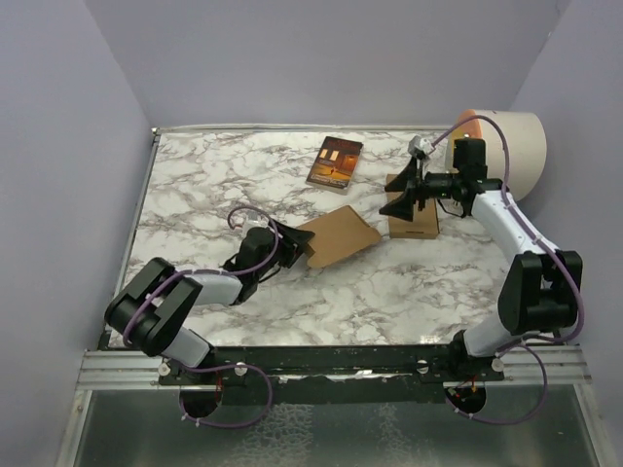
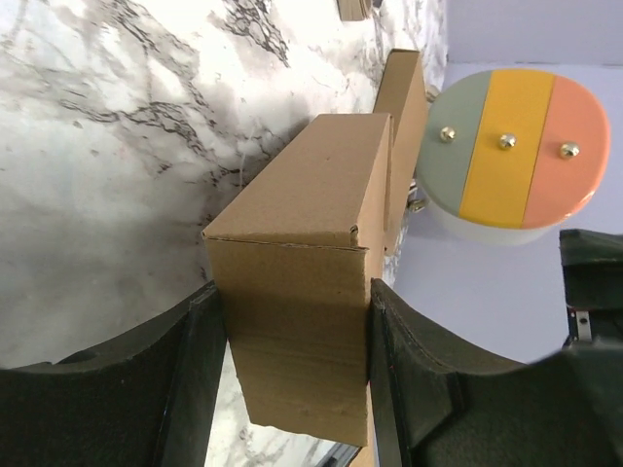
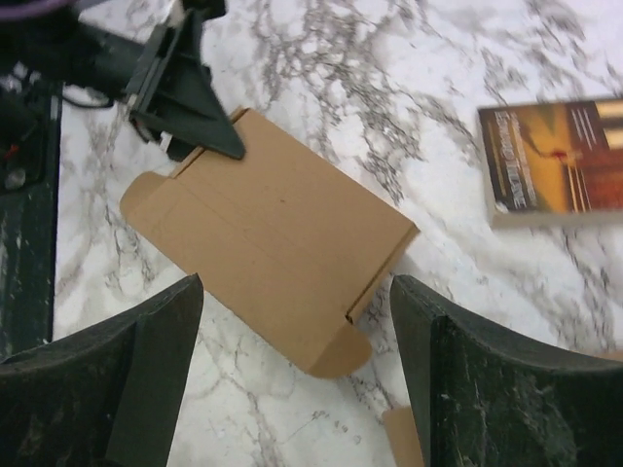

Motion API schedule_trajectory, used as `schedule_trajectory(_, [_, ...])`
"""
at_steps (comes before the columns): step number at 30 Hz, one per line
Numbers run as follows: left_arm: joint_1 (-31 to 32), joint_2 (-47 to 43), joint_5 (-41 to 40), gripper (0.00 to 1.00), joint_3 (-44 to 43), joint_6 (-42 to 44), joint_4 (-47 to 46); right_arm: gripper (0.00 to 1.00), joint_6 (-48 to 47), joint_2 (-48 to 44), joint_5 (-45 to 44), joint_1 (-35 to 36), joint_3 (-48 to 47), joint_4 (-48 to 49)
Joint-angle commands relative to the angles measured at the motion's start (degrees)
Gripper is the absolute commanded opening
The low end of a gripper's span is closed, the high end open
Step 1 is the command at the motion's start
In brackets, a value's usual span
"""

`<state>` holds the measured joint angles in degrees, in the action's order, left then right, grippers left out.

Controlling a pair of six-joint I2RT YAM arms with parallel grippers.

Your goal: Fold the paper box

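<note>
The paper box [image 1: 341,236] is a slim brown cardboard carton lying mid-table, with a rounded tab at one corner. My left gripper [image 1: 297,248] is shut on its near-left end. In the left wrist view the box [image 2: 302,282] fills the gap between the two dark fingers [image 2: 195,379] and both touch its sides. My right gripper [image 1: 399,199] hangs above the table to the box's right, open and holding nothing. In the right wrist view its fingers [image 3: 146,360] frame the box [image 3: 263,233] from above, and the left gripper [image 3: 185,97] shows at the box's far end.
A second brown carton [image 1: 414,222] lies under the right arm. Behind the box lies a dark red-brown book [image 1: 335,162] with a picture cover. A round striped tub [image 1: 506,146] stands at the back right corner. Purple walls close in the marble table [image 1: 214,185].
</note>
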<state>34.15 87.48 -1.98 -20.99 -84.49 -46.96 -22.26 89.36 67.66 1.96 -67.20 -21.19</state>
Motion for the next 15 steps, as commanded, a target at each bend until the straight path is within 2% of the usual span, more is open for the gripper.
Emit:
schedule_trajectory(1, [-1.01,-6.76,2.74,0.40,-7.01,1.28,25.44,0.85,-24.10,-5.29,3.28,6.75,-0.24,-8.86])
schedule_trajectory(3, [-2.57,-8.70,4.25,0.40,-8.13,1.35,28.67,0.98,-31.74,-8.44,2.38,10.11,2.80,-7.85])
schedule_trajectory(4, [-3.39,-9.64,5.50,0.40,-8.46,1.23,29.93,1.00,-34.48,-10.20,1.84,11.59,4.77,-6.03])
schedule_trajectory(7, [-6.19,-10.62,9.94,0.39,-10.82,1.27,34.85,1.00,-38.12,-14.79,-3.62,16.49,10.67,0.98])
schedule_trajectory(10, [-8.09,-10.83,13.67,0.39,-13.56,1.74,38.79,1.00,-42.34,-15.10,-12.15,21.62,11.85,1.02])
schedule_trajectory(15, [-9.76,-10.79,17.07,0.39,-17.92,1.16,43.31,1.00,-41.65,-15.64,-26.05,29.70,18.39,11.86])
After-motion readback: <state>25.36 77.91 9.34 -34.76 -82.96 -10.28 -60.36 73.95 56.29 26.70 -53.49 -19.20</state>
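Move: The paper box, pinched by its left end in my left hand, has its middle about 8 cm to the right of that hand, 3 cm ahead and just below. From my right hand, empty now and high off the table, that middle is some 11 cm to the left, 9 cm back and 14 cm down. The book lies about 12 cm ahead and 12 cm left of my right hand, the flat box 10 cm to its right and level with it, both nearly 20 cm below. I swing my right hand in from the far right over the paper box's right end, about 10 cm back and as much to the left, staying high while it turns some 50 degrees until its fingers point left and back, and opening them fully. My left hand keeps its pinch, rising and easing left about 2.5 cm each while tipping down. ##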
